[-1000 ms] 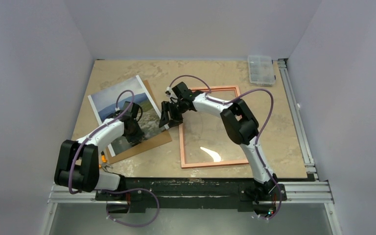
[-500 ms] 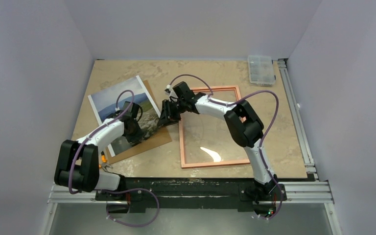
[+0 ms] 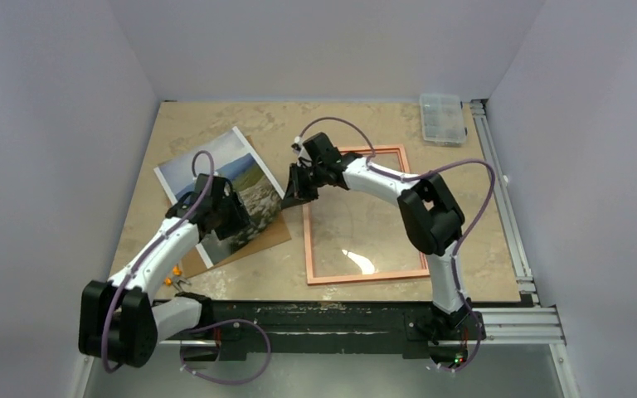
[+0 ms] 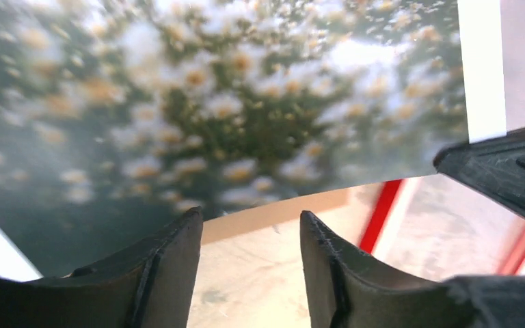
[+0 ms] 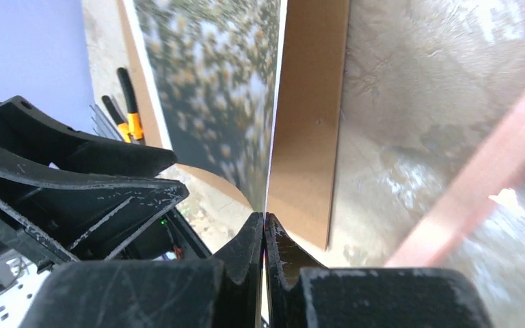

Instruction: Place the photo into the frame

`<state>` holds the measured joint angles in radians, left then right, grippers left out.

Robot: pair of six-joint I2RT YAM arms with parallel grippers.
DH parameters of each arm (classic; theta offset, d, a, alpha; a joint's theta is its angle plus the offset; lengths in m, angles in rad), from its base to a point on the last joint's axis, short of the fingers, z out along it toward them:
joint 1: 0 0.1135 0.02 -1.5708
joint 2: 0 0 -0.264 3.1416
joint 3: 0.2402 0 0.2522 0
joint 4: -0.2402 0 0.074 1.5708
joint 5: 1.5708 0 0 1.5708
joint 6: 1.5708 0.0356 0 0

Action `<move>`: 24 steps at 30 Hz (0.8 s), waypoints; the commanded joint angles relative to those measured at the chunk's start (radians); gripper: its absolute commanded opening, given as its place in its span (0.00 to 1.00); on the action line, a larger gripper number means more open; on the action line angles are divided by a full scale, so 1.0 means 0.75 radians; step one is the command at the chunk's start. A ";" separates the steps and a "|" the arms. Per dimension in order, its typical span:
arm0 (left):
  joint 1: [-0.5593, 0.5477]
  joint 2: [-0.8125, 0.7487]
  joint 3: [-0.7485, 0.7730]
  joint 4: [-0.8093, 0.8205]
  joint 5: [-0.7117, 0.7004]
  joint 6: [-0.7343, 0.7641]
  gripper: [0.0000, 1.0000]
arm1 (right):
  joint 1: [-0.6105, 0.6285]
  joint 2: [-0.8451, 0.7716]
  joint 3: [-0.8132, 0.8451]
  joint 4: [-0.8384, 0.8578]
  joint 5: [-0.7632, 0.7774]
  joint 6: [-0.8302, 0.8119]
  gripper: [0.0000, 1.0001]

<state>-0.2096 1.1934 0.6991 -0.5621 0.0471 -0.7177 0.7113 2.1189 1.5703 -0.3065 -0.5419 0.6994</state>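
Observation:
The photo [image 3: 228,178] lies at the left over a brown backing board [image 3: 264,236], its right edge raised. My right gripper [image 3: 291,196] is shut on that edge; in the right wrist view the thin sheet of the photo [image 5: 212,89] runs straight into the pinched right gripper [image 5: 264,222]. My left gripper [image 3: 234,217] hovers over the photo's near part. In the left wrist view the left gripper [image 4: 251,225] is open with nothing between its fingers [image 4: 178,273], below the photo [image 4: 212,102]. The frame [image 3: 308,249] lies flat, copper-brown side up, right of the photo.
A clear plastic box [image 3: 443,118] sits at the back right corner. Small orange-handled tools [image 3: 172,274] lie by the left arm, and the tools [image 5: 131,109] also show in the right wrist view. Metal rails [image 3: 506,207] run along the right and near table edges.
The right gripper has closed on the photo's right edge and raised it. The left gripper has opened and let go of the photo, and the left arm's elbow has shifted toward the near edge.

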 commanded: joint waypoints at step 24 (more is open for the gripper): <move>-0.107 -0.209 0.102 0.199 0.330 -0.105 0.70 | -0.280 -1.095 0.437 -0.645 0.962 -0.709 0.00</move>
<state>-0.2718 1.0203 0.7387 -0.4633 0.2775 -0.7757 0.4973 1.3960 1.9495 -0.8448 0.0540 0.2592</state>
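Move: The frame is the place to reach: its middle lies about 20 cm to the right of the right hand, some 3 cm back and 5 cm lower. The photo's near-right corner is already pinched in the right fingers; the photo's middle is about 16 cm left and 3 cm ahead, with the brown board's middle also 16 cm left, level with the hand. From the left hand, the frame's middle lies some 32 cm right and 3 cm ahead. Lift the right gripper fast, about 36 cm up and some 24 cm right, keeping the pinch on the photo's corner, to carry it off the board and high over the frame; ease a little forward, then back, while swinging the fingers from pointing left to mostly forward. Raise the empty left gripper about 8 cm and shift it 6 cm right, over the board, opening wider. ##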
